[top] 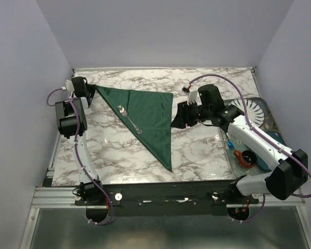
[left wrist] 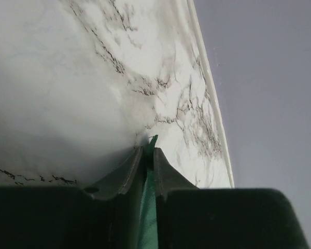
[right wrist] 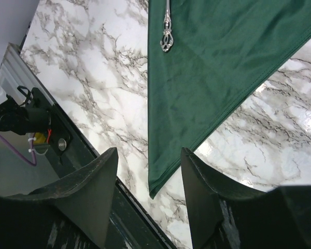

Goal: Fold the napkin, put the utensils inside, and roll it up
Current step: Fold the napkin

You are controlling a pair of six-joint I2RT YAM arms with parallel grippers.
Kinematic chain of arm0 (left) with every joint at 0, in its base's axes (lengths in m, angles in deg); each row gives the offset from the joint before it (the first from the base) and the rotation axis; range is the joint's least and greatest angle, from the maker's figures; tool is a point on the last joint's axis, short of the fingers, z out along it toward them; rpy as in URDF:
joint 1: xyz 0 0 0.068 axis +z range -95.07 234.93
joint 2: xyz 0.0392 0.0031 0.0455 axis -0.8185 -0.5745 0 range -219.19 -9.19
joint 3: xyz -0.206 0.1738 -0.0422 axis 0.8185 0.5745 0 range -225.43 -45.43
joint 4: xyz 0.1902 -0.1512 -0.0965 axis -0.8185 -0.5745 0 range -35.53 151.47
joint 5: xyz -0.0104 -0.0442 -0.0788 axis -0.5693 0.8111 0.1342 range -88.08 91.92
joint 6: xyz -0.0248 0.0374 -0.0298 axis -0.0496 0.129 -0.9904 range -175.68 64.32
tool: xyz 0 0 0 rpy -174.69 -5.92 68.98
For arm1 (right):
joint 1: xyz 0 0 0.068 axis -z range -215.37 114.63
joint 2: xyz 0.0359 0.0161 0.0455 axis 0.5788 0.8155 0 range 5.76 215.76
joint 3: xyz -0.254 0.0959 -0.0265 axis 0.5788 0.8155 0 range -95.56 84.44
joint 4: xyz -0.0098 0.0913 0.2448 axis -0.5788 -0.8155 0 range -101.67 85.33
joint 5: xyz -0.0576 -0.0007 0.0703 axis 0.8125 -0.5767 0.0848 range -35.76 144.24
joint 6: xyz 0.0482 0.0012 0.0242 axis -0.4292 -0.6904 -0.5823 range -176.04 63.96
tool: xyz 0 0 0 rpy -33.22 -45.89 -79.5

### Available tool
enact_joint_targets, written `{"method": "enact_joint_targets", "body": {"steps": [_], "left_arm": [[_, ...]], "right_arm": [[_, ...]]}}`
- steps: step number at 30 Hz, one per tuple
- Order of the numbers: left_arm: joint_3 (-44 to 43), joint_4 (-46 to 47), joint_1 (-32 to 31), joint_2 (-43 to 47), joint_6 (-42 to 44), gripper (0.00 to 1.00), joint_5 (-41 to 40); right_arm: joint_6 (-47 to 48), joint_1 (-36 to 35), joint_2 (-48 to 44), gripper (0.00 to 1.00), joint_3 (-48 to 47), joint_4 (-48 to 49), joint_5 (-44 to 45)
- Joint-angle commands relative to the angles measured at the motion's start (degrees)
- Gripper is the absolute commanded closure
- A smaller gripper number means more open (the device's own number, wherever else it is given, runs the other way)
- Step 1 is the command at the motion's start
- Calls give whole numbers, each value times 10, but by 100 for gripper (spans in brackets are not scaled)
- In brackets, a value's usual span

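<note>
The dark green napkin (top: 147, 111) lies folded into a triangle on the marble table, its long point toward the front edge. A small silver fork (top: 129, 118) rests on it near the folded left edge. My left gripper (top: 91, 89) is at the napkin's far left corner. In the left wrist view its fingers (left wrist: 148, 151) are shut on a strip of the green napkin (left wrist: 148, 207). My right gripper (top: 175, 119) hovers just off the napkin's right edge, open. The right wrist view shows the gripper (right wrist: 149, 151) with nothing in it above the napkin (right wrist: 212, 67) and the fork's handle end (right wrist: 167, 39).
A grey see-through bin holding a white ribbed plate (top: 251, 110) and a teal dish sits at the table's right edge, with a small orange-brown cup (top: 246, 156) in front of the plate. The black front rail (top: 171, 189) runs along the near edge. Walls close in the back and both sides.
</note>
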Motion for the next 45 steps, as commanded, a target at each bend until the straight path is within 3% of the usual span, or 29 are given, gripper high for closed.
{"method": "enact_joint_targets", "body": {"steps": [1, 7, 15, 25, 33, 45], "left_arm": [[1, -23, -6, -20, 24, 83, 8], [-9, -11, -11, 8, 58, 100, 30], [58, 1, -36, 121, 117, 100, 58], [225, 11, -92, 269, 144, 100, 64], [266, -26, -172, 359, 182, 100, 38], [308, -29, -243, 405, 167, 100, 42]], "right_arm": [[-4, 4, -9, 40, 12, 15, -12], [-5, 3, -8, 40, 19, 19, -15], [-5, 4, -5, 40, 43, 26, -10], [-15, 4, -26, 40, 76, 43, -8], [-21, 4, -32, 40, 94, 50, -10], [-26, 4, -37, 40, 118, 57, -14]]}}
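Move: The napkin's far-left corner is right at the left fingertips, about 1 cm below the hand point. The fork on the napkin lies some 21 cm back and 24 cm to the right of the left hand; the napkin's far-right corner is about 48 cm to the right and 5 cm back. From the right hand, the far-left corner lies roughly 37 cm ahead, 50 cm left and 20 cm below. Left fingers pinch the napkin's corner, carry it 25 cm right, rising and drawing back; right hand sinks. ##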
